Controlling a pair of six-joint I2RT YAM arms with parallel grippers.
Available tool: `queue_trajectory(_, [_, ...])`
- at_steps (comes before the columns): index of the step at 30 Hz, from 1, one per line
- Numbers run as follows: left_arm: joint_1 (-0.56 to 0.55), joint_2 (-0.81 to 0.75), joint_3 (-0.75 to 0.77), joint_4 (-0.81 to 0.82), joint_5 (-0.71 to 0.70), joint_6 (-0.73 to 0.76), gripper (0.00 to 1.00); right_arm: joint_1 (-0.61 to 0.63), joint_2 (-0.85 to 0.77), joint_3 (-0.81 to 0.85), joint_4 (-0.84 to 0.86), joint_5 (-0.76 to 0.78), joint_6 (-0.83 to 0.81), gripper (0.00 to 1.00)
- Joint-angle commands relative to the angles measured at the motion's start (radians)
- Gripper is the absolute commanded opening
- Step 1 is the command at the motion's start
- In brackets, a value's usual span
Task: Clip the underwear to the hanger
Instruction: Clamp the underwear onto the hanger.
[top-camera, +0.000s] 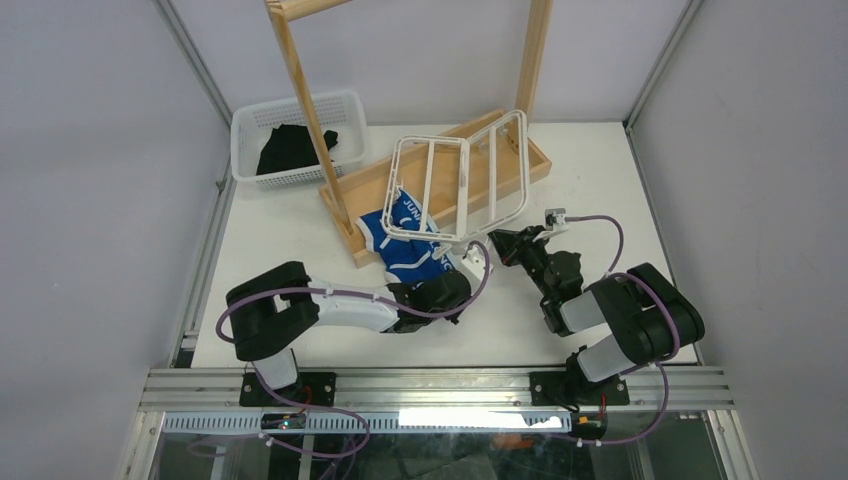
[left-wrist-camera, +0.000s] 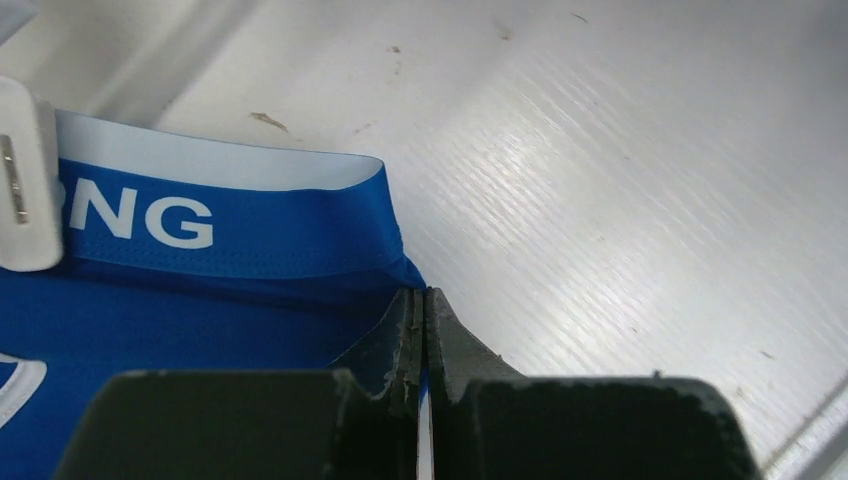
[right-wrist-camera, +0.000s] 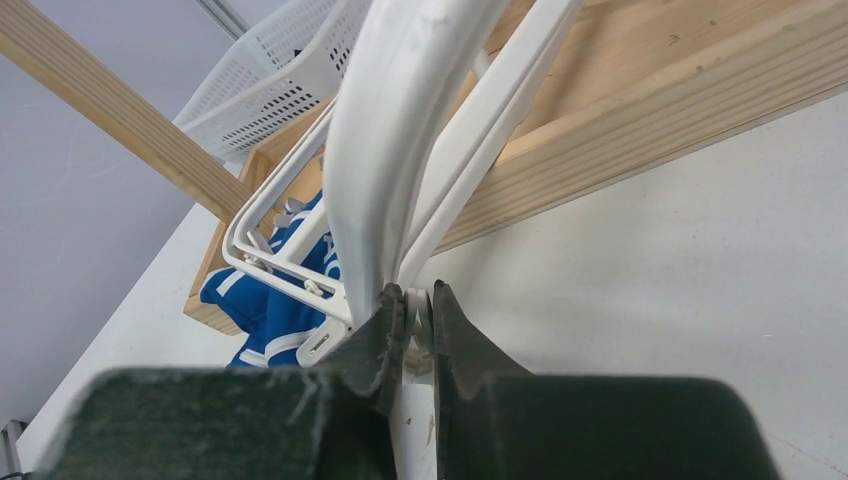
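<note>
The blue underwear (top-camera: 405, 240) lies crumpled on the white table against the wooden base, partly under the white hanger (top-camera: 460, 180). The hanger leans tilted over that base. My left gripper (top-camera: 466, 268) is shut on the near corner of the underwear (left-wrist-camera: 200, 290); blue cloth shows between its jaws (left-wrist-camera: 422, 300). A white clip (left-wrist-camera: 25, 190) hangs over the waistband at the left. My right gripper (top-camera: 497, 240) is shut on the hanger's near edge, with a thin white piece pinched between its jaws (right-wrist-camera: 418, 300). The hanger frame (right-wrist-camera: 400, 150) rises straight above it, and the underwear (right-wrist-camera: 270, 300) lies beyond to the left.
A tall wooden rack (top-camera: 310, 120) stands on a wooden base (top-camera: 540, 160) at the back. A white basket (top-camera: 250, 120) holding a black garment (top-camera: 295, 148) sits at the back left. Grey walls close in both sides.
</note>
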Motion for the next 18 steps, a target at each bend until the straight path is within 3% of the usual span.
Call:
queue_trajectory(1, [-0.044,-0.084,-0.023,0.023,0.159,-0.003,0.0,0.005,-0.015,0.012,0.075,0.008,0.008,0.0])
queue_trajectory(4, [-0.051,-0.107,-0.038,0.046,0.196,-0.013,0.0,0.006,-0.014,0.008,0.076,0.009,0.018,0.0])
queue_trajectory(9, [-0.048,-0.096,-0.042,0.067,0.144,0.007,0.0,0.01,-0.029,-0.011,0.061,0.032,0.06,0.0])
queue_trajectory(13, [-0.035,-0.109,-0.037,0.07,0.123,0.027,0.34,0.029,-0.082,-0.013,-0.035,0.06,0.102,0.0])
queue_trajectory(15, [-0.023,-0.126,-0.038,0.07,0.123,0.043,0.43,0.046,-0.119,-0.008,-0.105,0.083,0.101,0.0])
queue_trajectory(18, [0.009,-0.171,-0.054,0.069,0.145,0.063,0.47,0.056,-0.172,-0.006,-0.208,0.126,0.119,0.0])
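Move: The underwear's waistband corner is already pinched in the left fingers, close above the table. The hanger's near clip, lying at the waistband, is about 7 cm ahead of the left hand, 5 cm to its left and slightly higher; the wooden tray's middle is some 23 cm ahead and 6 cm left. From the right hand, which holds the hanger, that clip is roughly 10 cm left, 3 cm back and 7 cm below. The underwear's corner, still pinched, is drawn by the left hand about 2 cm back and 1 cm up, away from the clip; there the hand stops and its fingers open to nearly half, letting the corner go. Late on, the right hand, keeping its hold on the hanger, eases some 1 cm back and tilts about 5 degrees. ##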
